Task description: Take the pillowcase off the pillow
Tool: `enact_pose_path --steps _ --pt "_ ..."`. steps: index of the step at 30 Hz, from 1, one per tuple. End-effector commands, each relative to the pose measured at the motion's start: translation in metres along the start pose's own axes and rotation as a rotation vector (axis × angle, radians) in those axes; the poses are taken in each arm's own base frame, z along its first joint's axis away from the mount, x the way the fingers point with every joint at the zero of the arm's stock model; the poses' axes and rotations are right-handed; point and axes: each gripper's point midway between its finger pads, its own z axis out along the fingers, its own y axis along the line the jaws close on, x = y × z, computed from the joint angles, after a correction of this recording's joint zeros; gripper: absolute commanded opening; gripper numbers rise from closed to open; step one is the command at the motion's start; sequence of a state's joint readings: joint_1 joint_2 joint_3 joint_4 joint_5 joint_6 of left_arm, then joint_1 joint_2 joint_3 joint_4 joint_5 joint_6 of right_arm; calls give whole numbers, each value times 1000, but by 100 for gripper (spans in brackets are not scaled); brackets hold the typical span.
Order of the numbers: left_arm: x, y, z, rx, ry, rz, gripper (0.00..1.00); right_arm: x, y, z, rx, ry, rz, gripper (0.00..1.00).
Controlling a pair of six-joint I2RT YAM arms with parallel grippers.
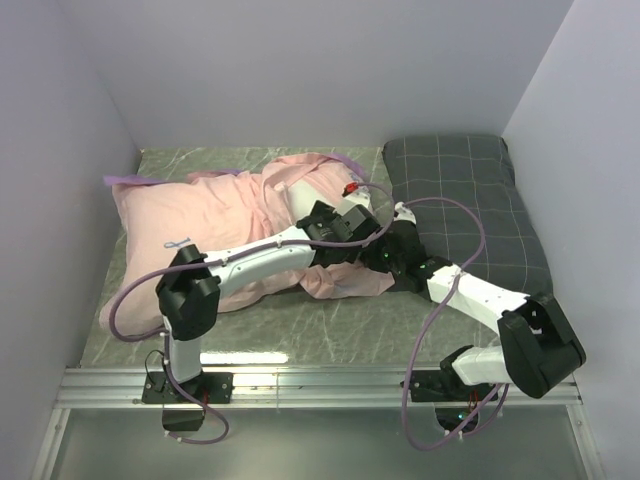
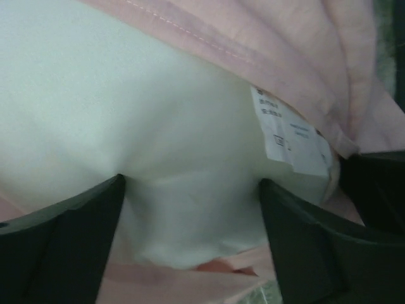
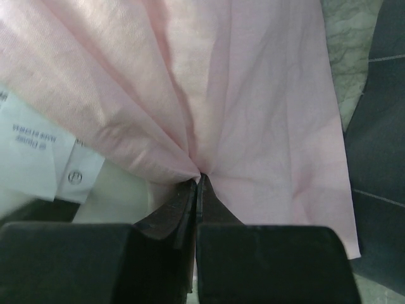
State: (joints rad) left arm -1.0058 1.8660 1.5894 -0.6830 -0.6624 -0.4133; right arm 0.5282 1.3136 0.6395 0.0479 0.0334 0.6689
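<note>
The pillowcase (image 1: 190,215) lies at the left, pale pink side out, bunched over the pillow; a purple edge (image 1: 130,180) shows at the far left. A bare white part of the pillow (image 1: 305,195) sticks out at its right end. My left gripper (image 1: 355,225) reaches into that end. In the left wrist view its fingers (image 2: 63,240) stand wide, pressed on the white pillow (image 2: 126,95), which puckers between them at the gripper (image 2: 190,190); the pillowcase hem (image 2: 285,38) runs above. My right gripper (image 3: 199,177) is shut on a gathered fold of the pillowcase (image 3: 253,95).
A dark grey checked pillow (image 1: 460,200) lies at the back right, close beside my right gripper (image 1: 385,255); it also shows in the right wrist view (image 3: 380,158). A white care label (image 2: 288,136) hangs on the pillow. Walls close in on three sides.
</note>
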Motion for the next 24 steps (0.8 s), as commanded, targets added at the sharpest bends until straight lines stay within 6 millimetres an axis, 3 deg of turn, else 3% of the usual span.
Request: enact_pose_path --steps 1,2,3,5,6,10,11,13,14,16,17,20,24 --pt "-5 23 19 -109 -3 -34 87 -24 26 -10 -76 -69 11 0" --pt "-4 31 29 -141 12 -50 69 -26 27 -11 -76 -76 11 0" --pt "-5 34 31 -150 11 -66 29 -25 25 -12 -69 -73 8 0" --pt "-16 44 30 -153 -7 -99 5 -28 24 -12 -63 -82 3 0" --pt "-23 48 28 -152 -19 -117 0 -27 21 -12 -57 -81 2 0" --pt "-67 83 8 -128 -87 -245 0 -24 9 -9 -33 -76 16 0" --pt "-86 105 -2 -115 -127 -307 0 -25 8 -9 -33 -79 19 0" --pt "-104 115 -14 -44 -165 -357 0 -21 0 -7 -17 -71 26 0" --pt "-119 132 -27 -25 -202 -394 0 -21 -3 -6 -9 -74 32 0" --pt "-132 138 -39 51 -216 -432 0 -19 -11 -2 12 -65 45 0" --pt "-143 154 -51 65 -245 -468 0 -19 -13 0 17 -63 49 0" --pt "-159 174 -74 125 -289 -509 0 -19 -23 7 34 -52 73 0" --pt "-151 168 -102 230 -275 -488 0 -32 -32 17 42 -56 119 0"
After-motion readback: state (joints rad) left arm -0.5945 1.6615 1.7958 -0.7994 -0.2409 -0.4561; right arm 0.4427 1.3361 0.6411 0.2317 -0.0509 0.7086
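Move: The left gripper hangs wide open just over the bare white pillow, whose exposed middle is about 5 cm ahead, 4 cm left and 4 cm below it. The pillowcase hem, held shut in the right gripper, is some 10 cm to its right, 1 cm back and 6 cm lower. The emptied pillowcase spread lies about 32 cm left and 2 cm ahead. From the right gripper the white pillow is about 6 cm ahead and 14 cm left, slightly higher. Shut the left gripper on the white pillow's skin while easing it a couple of centimetres forward and left, then haul the pinched pillow up about 13 cm and on forward and left, some 9 cm left in all, rolling the hand's left side down roughly 25 degrees. Keep the right fingers clamped on the pillowcase hem, raising them 3–4 cm and then carrying them about 3 cm forward. ##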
